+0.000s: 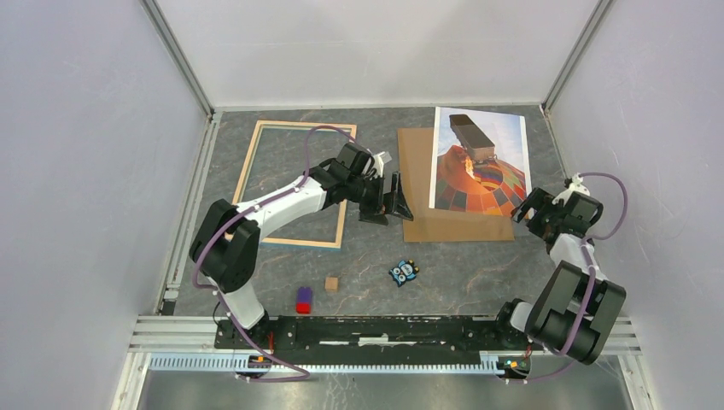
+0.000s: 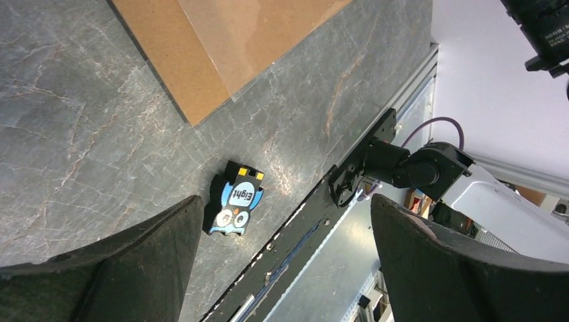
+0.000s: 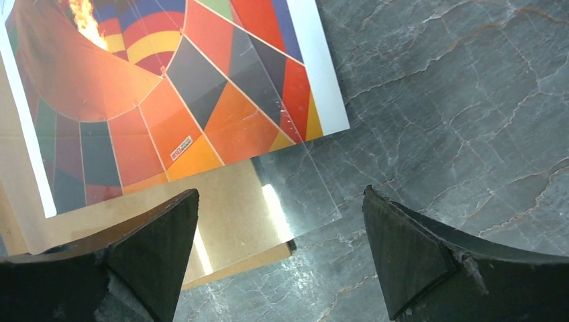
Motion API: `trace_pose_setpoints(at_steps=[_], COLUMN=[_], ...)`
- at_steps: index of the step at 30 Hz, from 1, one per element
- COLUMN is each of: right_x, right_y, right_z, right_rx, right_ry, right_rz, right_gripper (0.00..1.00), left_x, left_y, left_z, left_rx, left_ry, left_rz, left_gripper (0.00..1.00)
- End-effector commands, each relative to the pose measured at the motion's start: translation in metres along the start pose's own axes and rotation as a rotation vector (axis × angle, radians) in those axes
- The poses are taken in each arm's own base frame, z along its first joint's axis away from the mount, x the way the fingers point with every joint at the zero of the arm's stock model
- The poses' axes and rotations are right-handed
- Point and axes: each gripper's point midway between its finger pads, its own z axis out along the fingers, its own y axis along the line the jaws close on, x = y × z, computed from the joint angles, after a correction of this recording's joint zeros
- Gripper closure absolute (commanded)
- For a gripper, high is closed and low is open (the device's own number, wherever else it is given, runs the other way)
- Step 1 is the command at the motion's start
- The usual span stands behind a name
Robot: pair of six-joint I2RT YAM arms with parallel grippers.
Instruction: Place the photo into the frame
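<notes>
The photo (image 1: 478,166) of an orange-red balloon lies face up at the back right, partly on a brown backing board (image 1: 418,184). Its lower corner (image 3: 201,100) fills the top left of the right wrist view. The frame (image 1: 290,125) lies flat at the back left, wood-coloured rim up, with the left arm crossing over it. My left gripper (image 1: 388,205) hovers open at the board's left edge, holding nothing (image 2: 285,201). My right gripper (image 1: 525,209) is open over the photo's near right corner, and nothing is between its fingers (image 3: 282,191).
A clear sheet (image 3: 302,194) lies on the board and sticks out past its corner. An owl toy (image 1: 404,272) (image 2: 235,199), a small wooden cube (image 1: 331,283) and a red and blue block (image 1: 303,299) sit near the front. White walls enclose the table.
</notes>
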Motion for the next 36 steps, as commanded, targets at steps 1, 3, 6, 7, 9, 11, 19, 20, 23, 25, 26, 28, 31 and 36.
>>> trace_pose_setpoints(at_steps=[1,3,6,7,9,11,19,20,23,25,26,28,31,36], right_x=[-0.014,-0.005,0.005,0.006,0.002,0.001,0.013,0.015,0.017,0.02,0.022,0.026,0.033,0.043], right_y=[0.004,0.002,-0.002,-0.004,-0.009,-0.012,-0.022,-0.022,-0.019,-0.02,-0.019,-0.017,-0.013,-0.013], right_z=[0.003,0.007,0.01,0.01,0.011,0.012,0.015,0.016,0.017,0.018,0.019,0.02,0.023,0.026], right_rx=[-0.07,-0.072,-0.071,-0.062,-0.053,-0.068,-0.123,-0.136,-0.206,-0.224,-0.235,-0.265,-0.302,-0.314], right_ry=[-0.006,0.033,0.064,0.066,0.057,0.049,0.037,0.042,0.033,0.025,0.025,0.027,0.038,0.044], right_rz=[0.006,0.003,-0.001,0.003,0.016,0.034,0.172,0.193,0.266,0.305,0.326,0.367,0.401,0.439], right_gripper=[0.04,0.06,0.08,0.08,0.08,0.17,0.24,0.27,0.33,0.35,0.36,0.39,0.42,0.44], left_x=[-0.006,-0.005,-0.003,-0.003,-0.001,0.0,0.003,0.003,0.004,0.005,0.006,0.005,0.006,0.007], left_y=[-0.027,-0.025,-0.022,-0.021,-0.019,-0.019,-0.021,-0.021,-0.02,-0.019,-0.019,-0.02,-0.019,-0.018], left_z=[-0.008,-0.005,-0.002,0.0,0.002,0.002,-0.004,-0.004,-0.003,-0.002,-0.001,-0.002,-0.002,0.001], left_rx=[0.09,0.088,0.088,0.088,0.087,0.084,0.055,0.052,0.049,0.047,0.049,0.05,0.045,0.04], left_ry=[-0.001,0.01,0.023,0.027,0.037,0.035,0.011,0.009,0.008,0.016,0.021,0.018,0.017,0.022], left_rz=[0.011,0.0,-0.011,-0.013,-0.02,-0.019,0.035,0.04,0.047,0.043,0.041,0.043,0.042,0.047], left_gripper=[0.0,0.0,0.0,0.0,0.0,0.01,0.01,0.01,0.01,0.01,0.01,0.01,0.01,0.01])
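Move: The right hand hangs open just over the near right corner of the clear sheet, which lies about 1 cm back and 2 cm to its right, some 5 cm down. At the same depth, the photo's near right corner is about 4 cm ahead and 3 cm right, and the brown board's near right corner about 2 cm back and 2 cm left. From the left hand, that sheet corner lies some 34 cm right, 3 cm back and 13 cm down. The right hand first drops about 3 cm to the tabletop at the clear sheet's near right corner, then stays at that height while it slides some 2 cm to the right and comes back about halfway. As it does so it rolls some 25 degrees, left side up, tips its fingers up about 10 degrees and closes them from wide open to a little over half, bringing the lower right finger close beside the sheet's right edge with no grip yet. ##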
